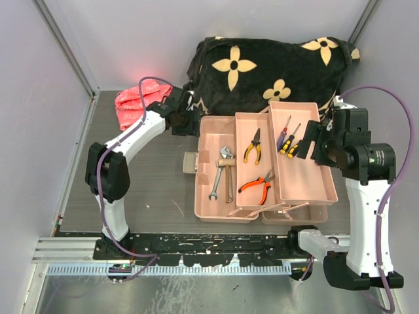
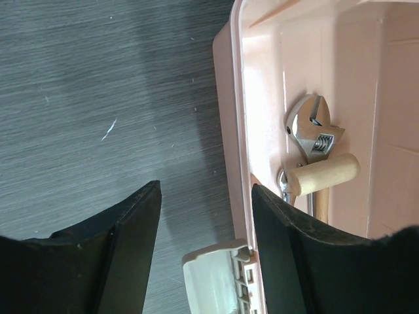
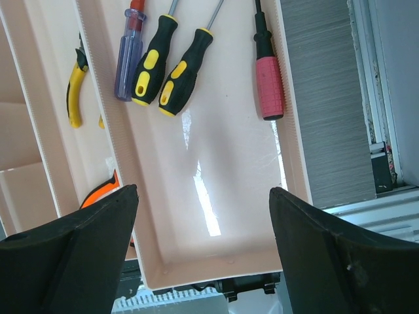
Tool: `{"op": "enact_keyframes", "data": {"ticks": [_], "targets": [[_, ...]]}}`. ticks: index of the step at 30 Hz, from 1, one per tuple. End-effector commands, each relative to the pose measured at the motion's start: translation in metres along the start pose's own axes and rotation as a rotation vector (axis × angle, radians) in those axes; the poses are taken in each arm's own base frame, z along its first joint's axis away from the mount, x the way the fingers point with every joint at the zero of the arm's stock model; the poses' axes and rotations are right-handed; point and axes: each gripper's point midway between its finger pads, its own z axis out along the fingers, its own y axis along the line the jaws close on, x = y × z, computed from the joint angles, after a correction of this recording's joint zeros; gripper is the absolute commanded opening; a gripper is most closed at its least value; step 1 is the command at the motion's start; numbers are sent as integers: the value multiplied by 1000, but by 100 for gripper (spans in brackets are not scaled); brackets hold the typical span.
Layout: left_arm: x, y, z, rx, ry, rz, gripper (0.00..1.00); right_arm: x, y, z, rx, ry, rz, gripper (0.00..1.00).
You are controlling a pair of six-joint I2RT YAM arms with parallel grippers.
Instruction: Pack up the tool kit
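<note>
The salmon-pink toolbox [image 1: 209, 140] lies open with its tiered trays spread out. An adjustable wrench [image 2: 313, 131], a wooden mallet [image 2: 324, 173] and a silver wrench [image 1: 215, 186] lie in the left compartment. Yellow-handled pliers [image 1: 253, 145] and orange pliers [image 1: 256, 185] rest in the middle tray. Several screwdrivers [image 3: 154, 59] lie in the right tray [image 3: 222, 170]. My left gripper [image 2: 205, 185] is open at the box's left wall [image 2: 229, 131], one finger over the table, the other over the box, its pale latch [image 2: 213, 275] between them. My right gripper [image 3: 203, 188] hangs open above the right tray, holding nothing.
A bright pink bag [image 1: 134, 101] lies at the back left. Black fabric with yellow flowers [image 1: 268, 62] is bunched behind the box. A metal rail [image 1: 196, 252] runs along the near edge, and white walls close in both sides.
</note>
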Motion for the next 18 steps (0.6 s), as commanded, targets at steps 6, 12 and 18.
{"op": "enact_keyframes", "data": {"ticks": [6,12,18], "targets": [[-10,-19,21,82,3,-30,60,-12,-3,-4,17,-41,-11,87],[5,-27,47,96,55,-29,56,-14,-4,-2,29,-33,-16,88],[7,-10,56,31,68,28,2,-14,-7,-2,45,-36,-8,88]]}}
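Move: The left hand's target is the tool box's left rim, about 4 cm to its right, level fore-and-aft and some 7 cm below. The open latch lies about 7 cm back, straight in line and 8 cm below; inside the box, roughly 13 cm right and 13 cm down, lie the adjustable wrench's head, 1 cm back, and the mallet head, 4 cm back. From the right hand that rim spot is some 21 cm ahead, 35 cm left and 24 cm below. Down some 6 cm and to the right by 3 to 4 cm, the left hand sinks onto the tool box's left wall just forward of the latch, its fingers tipping a little more steeply down, with one finger outside the wall and one inside. As the descent ends they close from over half open to nearly shut, pinching the rim between them. ##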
